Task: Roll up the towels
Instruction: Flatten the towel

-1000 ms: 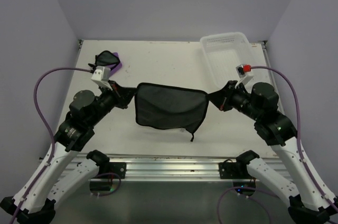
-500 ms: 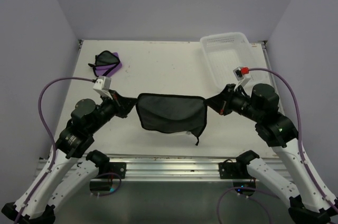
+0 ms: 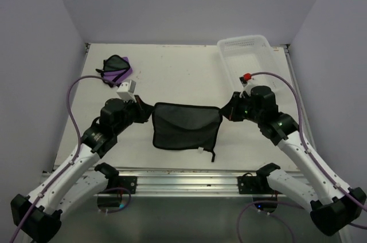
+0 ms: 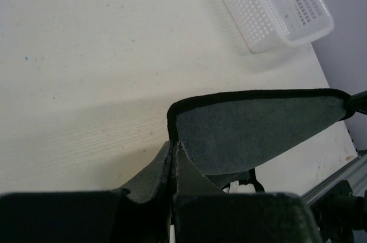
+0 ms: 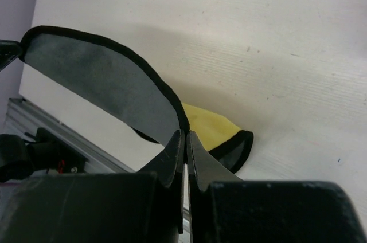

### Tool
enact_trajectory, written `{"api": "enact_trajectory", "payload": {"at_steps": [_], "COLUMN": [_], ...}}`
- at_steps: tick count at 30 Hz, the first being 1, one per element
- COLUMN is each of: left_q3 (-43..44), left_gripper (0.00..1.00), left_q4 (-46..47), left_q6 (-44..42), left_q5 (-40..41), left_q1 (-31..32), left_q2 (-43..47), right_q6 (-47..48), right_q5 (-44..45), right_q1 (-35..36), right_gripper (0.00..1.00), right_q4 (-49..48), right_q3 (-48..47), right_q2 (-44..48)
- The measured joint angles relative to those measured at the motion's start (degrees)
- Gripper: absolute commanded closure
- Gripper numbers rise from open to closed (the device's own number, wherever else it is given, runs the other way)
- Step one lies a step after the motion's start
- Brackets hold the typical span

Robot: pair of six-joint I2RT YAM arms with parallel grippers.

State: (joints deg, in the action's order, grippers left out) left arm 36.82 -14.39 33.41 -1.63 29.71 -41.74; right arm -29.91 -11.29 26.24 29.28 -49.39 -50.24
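Observation:
The yellow towel [image 3: 186, 125] shows its dark grey side up, with black edging and a loop [image 3: 209, 152] at its near edge. It stretches between both grippers in the middle of the table. My left gripper [image 3: 150, 114] is shut on its far left corner [image 4: 174, 145]. My right gripper [image 3: 225, 112] is shut on its far right corner [image 5: 184, 134]. The held edge [image 5: 97, 77] stands off the table, while the yellow underside [image 5: 209, 128] hangs from that edge. The purple towel [image 3: 116, 68] lies crumpled at the back left, away from both grippers.
A white perforated basket [image 3: 246, 59] stands at the back right, just beyond my right arm, and shows in the left wrist view [image 4: 269, 2] too. A metal rail [image 3: 183, 183] runs along the table's near edge.
Both grippers have come toward the near edge and slightly inward, carrying the towel's far edge with them. The towel now sits nearer the front and looks narrower.

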Motion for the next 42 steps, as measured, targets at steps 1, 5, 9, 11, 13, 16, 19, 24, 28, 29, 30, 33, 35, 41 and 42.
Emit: {"api": "enact_trajectory", "payload": {"at_steps": [1,5,9,11,13,16,19,24,28,29,30,33,35,41,42], "left_q3": [0.0,-0.1,-0.1,-0.1,-0.1,0.1,0.5,0.4,-0.3,-0.7,-1.2,-3.3,-4.8,-9.0,-9.5], "left_gripper": [1.0,1.0,1.0,1.0,1.0,1.0,1.0,0.96,0.92,0.91,0.89,0.72,0.59,0.46,0.45], "left_q4": [1.2,6.4,11.4,13.7,15.7,18.7,20.8,24.2,27.2,28.0,28.6,30.3,30.9,31.1,31.1], "left_q6": [-0.2,-1.3,-2.8,-3.5,-4.2,-5.2,-5.6,-5.6,-5.6,-5.6,-5.6,-5.6,-5.7,-4.6,-4.4], "left_q5": [0.5,2.5,5.2,6.9,8.4,10.2,11.3,11.9,11.9,11.9,11.8,11.7,11.5,11.9,12.0], "left_q1": [0.0,0.0,0.0,0.0,0.0,-0.3,-1.3,-3.8,-4.2,-4.2,-4.2,-4.2,-4.2,-4.2,-4.2], "left_q2": [-1.9,-8.6,-14.2,-16.3,-18.2,-21.4,-24.6,-27.1,-27.2,-27.2,-27.2,-27.2,-27.1,-25.7,-25.4], "right_q6": [0.5,2.5,4.2,5.1,5.9,7.3,8.6,10.1,11.0,11.2,11.4,12.2,12.6,13.1,13.1], "right_q5": [0.5,3.1,5.6,6.5,7.5,8.8,9.3,9.2,8.8,8.8,8.8,8.5,7.3,0.7,-0.2], "right_q1": [0.0,0.0,0.0,-0.1,-0.2,-0.5,-0.7,-0.8,-0.8,-0.8,-0.8,-0.8,-0.8,-0.8,-0.7], "right_gripper": [1.0,1.0,1.0,1.0,1.0,1.0,1.0,1.0,1.0,1.0,1.0,1.0,1.0,1.0,1.0], "right_q4": [-0.7,-4.2,-7.7,-9.8,-11.9,-16.1,-20.2,-24.4,-28.6,-29.6,-30.4,-31.6,-32.8,-35.8,-36.3], "right_q3": [0.0,0.0,0.0,0.0,0.0,0.0,0.0,0.0,1.7,2.5,3.5,6.0,7.3,11.0,11.8], "right_q2": [-1.3,-6.8,-12.6,-15.1,-16.9,-19.1,-21.6,-25.2,-25.2,-25.0,-24.6,-23.8,-23.5,-22.8,-22.4]}}
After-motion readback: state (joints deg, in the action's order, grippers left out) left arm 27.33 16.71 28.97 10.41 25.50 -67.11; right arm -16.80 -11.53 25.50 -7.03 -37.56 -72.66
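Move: The towel hangs stretched between the two hands, pinched at its upper corners: its middle is about 13 cm right of the left hand and 14 cm left of the right, some 4 cm back and 9 cm below both. The clear table for spreading it centres roughly 7 cm ahead of each hand, midway between them, 15 cm down. The folded towels lie 36 cm ahead and 22 left of the left hand; the white basket is 35 ahead and 19 right of the right. The towel's held edge is swung forward and down over the table by both hands together, about 11 cm out while sinking some 6 cm. Both then ease back about 3 cm, still sinking, the left hand opening its fingers to about half and letting go of its corner while turning some 15 degrees counter-clockwise; the right keeps its pinch. ##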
